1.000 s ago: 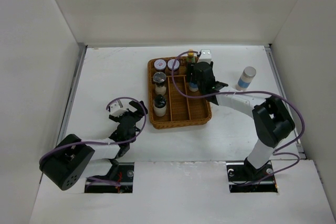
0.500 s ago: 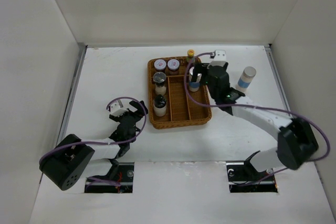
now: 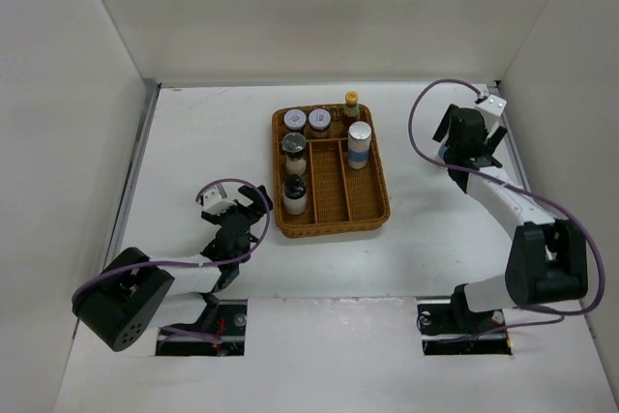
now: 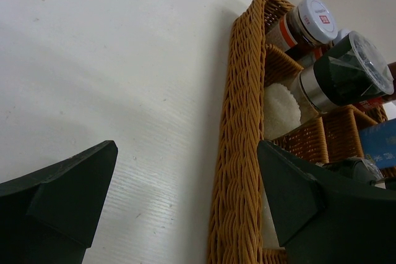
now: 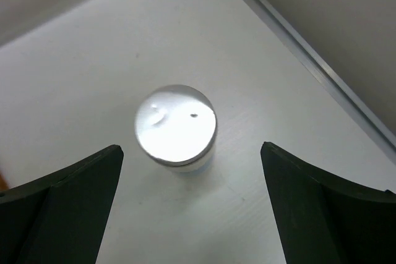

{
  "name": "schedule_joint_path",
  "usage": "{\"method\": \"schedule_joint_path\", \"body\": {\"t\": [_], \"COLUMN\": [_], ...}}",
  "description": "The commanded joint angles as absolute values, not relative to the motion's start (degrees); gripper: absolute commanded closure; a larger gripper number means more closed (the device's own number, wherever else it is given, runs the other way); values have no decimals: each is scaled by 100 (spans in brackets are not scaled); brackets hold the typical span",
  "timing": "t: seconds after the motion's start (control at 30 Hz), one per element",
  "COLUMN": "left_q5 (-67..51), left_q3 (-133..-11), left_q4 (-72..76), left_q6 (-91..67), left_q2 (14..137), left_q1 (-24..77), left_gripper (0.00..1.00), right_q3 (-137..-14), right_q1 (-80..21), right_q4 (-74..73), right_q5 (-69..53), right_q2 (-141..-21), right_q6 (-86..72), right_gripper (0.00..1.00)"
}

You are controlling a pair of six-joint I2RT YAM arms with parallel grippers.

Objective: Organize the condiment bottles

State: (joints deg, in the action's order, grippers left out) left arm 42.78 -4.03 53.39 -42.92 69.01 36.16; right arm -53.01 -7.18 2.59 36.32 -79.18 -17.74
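The wicker tray (image 3: 379, 208) holds several condiment bottles: two pink-white-lidded jars (image 3: 296, 120), a yellow-capped dark bottle (image 3: 351, 103), a silver-capped blue-labelled shaker (image 3: 360, 143), a grey-lidded jar (image 3: 294, 146) and a black-capped white bottle (image 3: 294, 192). A second silver-capped shaker (image 5: 176, 125) stands upright on the table right of the tray. My right gripper (image 3: 468, 146) hovers open above it, a finger on each side, and hides it in the top view. My left gripper (image 3: 247, 210) rests open and empty beside the tray's left rim (image 4: 238, 153).
White walls close in the table on three sides. A metal strip (image 5: 309, 47) runs along the right wall, close behind the loose shaker. The tray's middle and right compartments (image 3: 334, 181) have bare wicker floor.
My right gripper opened, left the shaker standing in the tray's right compartment, and swung right to hang over the shaker on the table. The left arm stayed still.
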Motion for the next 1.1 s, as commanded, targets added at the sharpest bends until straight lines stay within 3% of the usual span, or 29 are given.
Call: {"method": "schedule_joint_path", "body": {"t": [0.0,0.33,0.5,0.57,0.83,1.07], "left_q5": [4219,4104,4104,4113,4061,4025], "left_q3": [-562,-633,-633,-633,-668,-668], "left_q4": [5616,5616,5616,5616,5625,5625], "left_q6": [-4359,-4359,-4359,-4359,-4359,-4368], "left_q2": [6899,7031,7058,7084,7146,7102], "left_q1": [3634,3634,3608,3590,3616,3643], "left_gripper": [0,0,0,0,0,0], "right_q3": [-5669,-5836,-5915,-5644,-4659,-4552], "right_q1": [-471,-233,-206,-224,-1742,-3570], "right_q4": [131,1378,1538,1617,1047,756], "right_q5": [3280,2778,2671,2820,3489,3322], "right_q2": [-8173,-9061,-9299,-8897,-6418,-5845], "right_q6": [-1810,-1723,-1740,-1775,-1950,-1995], "right_gripper": [0,4,39,48,49,49]}}
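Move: The last blue-label bottle, standing alone on the table, lies about 5 cm ahead of the open right hand, 1 cm to its right and some 8 cm below. From that hand the tray's middle is roughly 31 cm left, 1 cm ahead and 11 cm down. In the tray, the twin bottle stands 26 cm left and 3 cm ahead, the yellow-cap bottle 28 cm left and 13 cm ahead, both about 6 cm lower. From the left hand the lone bottle is about 15 cm ahead, 59 cm right, roughly level. The right hand sinks and reaches forward about 5 cm each way to the lone blue-label bottle, its open fingers going to either side of the upper body and closing to pinch it. Keeping that grip, the hand then backs off and swings left and up with the bottle, some 17 cm left, 13 cm up and 11 cm back towards the tray, while it turns about 25 degrees counter-clockwise and its fingers tip upward. ##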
